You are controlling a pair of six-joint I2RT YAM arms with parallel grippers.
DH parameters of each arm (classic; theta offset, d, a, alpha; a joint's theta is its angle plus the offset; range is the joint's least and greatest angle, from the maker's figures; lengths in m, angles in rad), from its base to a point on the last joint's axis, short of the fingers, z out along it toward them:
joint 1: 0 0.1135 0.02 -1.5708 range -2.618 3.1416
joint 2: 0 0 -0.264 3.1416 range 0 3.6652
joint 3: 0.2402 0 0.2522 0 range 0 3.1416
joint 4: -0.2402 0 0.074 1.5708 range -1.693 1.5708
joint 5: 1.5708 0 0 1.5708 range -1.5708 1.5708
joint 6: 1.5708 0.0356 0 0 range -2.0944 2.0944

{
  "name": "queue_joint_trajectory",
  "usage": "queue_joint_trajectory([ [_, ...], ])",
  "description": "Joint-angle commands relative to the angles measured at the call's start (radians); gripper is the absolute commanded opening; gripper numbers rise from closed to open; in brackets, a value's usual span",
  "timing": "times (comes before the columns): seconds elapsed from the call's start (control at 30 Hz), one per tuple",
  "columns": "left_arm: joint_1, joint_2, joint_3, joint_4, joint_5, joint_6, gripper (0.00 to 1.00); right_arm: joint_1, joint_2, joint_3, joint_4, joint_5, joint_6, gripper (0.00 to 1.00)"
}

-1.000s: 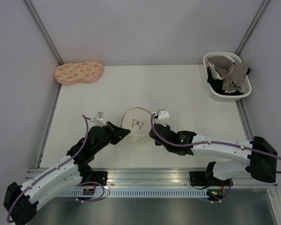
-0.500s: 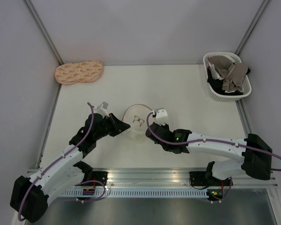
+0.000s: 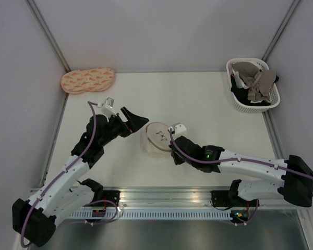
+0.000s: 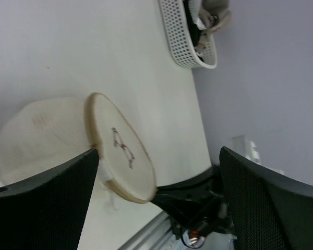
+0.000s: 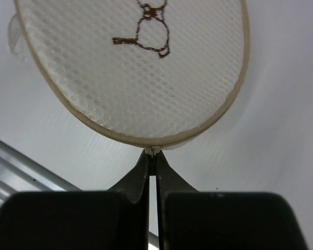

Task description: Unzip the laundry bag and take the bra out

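Note:
The round cream laundry bag (image 3: 157, 136) lies mid-table, its face with the small black drawing tilted up. My right gripper (image 3: 172, 150) is at its near right rim. In the right wrist view the mesh bag (image 5: 130, 67) fills the top, and the right gripper (image 5: 152, 154) is shut on the zipper pull (image 5: 153, 150) on the tan rim. My left gripper (image 3: 137, 119) hovers open just left of the bag, touching nothing. From the left wrist the bag (image 4: 120, 151) stands on edge between the wide-apart fingers of that gripper (image 4: 159, 156). The bra is hidden.
A pink-orange patterned pouch (image 3: 87, 79) lies at the back left corner. A white basket (image 3: 253, 86) of beige and black clothes stands at the back right, also seen from the left wrist as the basket (image 4: 190, 36). The metal rail runs along the near edge.
My left gripper has let go of the bag's left edge, opened wide and moved up and toward the back. The bag has shifted slightly right with the right gripper still on the pull.

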Motion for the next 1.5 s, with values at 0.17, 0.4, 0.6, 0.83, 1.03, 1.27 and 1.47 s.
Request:
queue_joint_trajectory([
  [0.17,-0.122,-0.241,-0.203,-0.153,0.099,-0.320,1.00,0.002,0.101,-0.008,0.351,-0.376,-0.050,0.01],
  [0.4,-0.134,-0.266,-0.299,-0.156,0.047,-0.361,1.00,0.002,0.210,0.051,0.463,-0.457,-0.053,0.00],
  [0.6,-0.134,-0.123,-0.242,-0.064,-0.020,-0.317,0.96,0.002,0.238,0.084,0.463,-0.479,-0.059,0.01],
  [0.83,-0.136,0.031,-0.212,0.073,0.018,-0.278,0.07,0.002,0.216,0.074,0.446,-0.473,-0.062,0.00],
  [1.03,-0.131,0.011,-0.215,0.041,-0.056,-0.252,0.02,0.002,0.244,0.123,0.277,-0.466,-0.087,0.00],
  [1.27,-0.062,-0.009,-0.184,-0.024,-0.051,-0.147,0.02,0.002,0.336,0.174,-0.020,-0.239,-0.076,0.00],
  [1.47,-0.036,0.073,-0.130,-0.021,0.058,-0.039,0.02,-0.031,0.336,0.199,-0.178,-0.023,0.006,0.00],
])
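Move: The laundry bag's middle is about 6 cm to the right of my open left hand, some 3 cm back and roughly 14 cm below. My right gripper already pinches the bag's zipper rim, about 12 cm to the right of my left hand, 7 cm back and 12 cm lower. From my right hand, the bag's middle is about 5 cm ahead, 6 cm to the left and slightly below. I swing my open left hand back about 10 cm and down to rim height, tilting its fingers down some 25 degrees, then come forward a few centimetres and shut them on the bag's zipper edge. Meanwhile my right hand, still gripping the rim, carries it some 11 cm left while turning counter-clockwise, then draws about 6 cm back to the right and down, away from my left grip. ##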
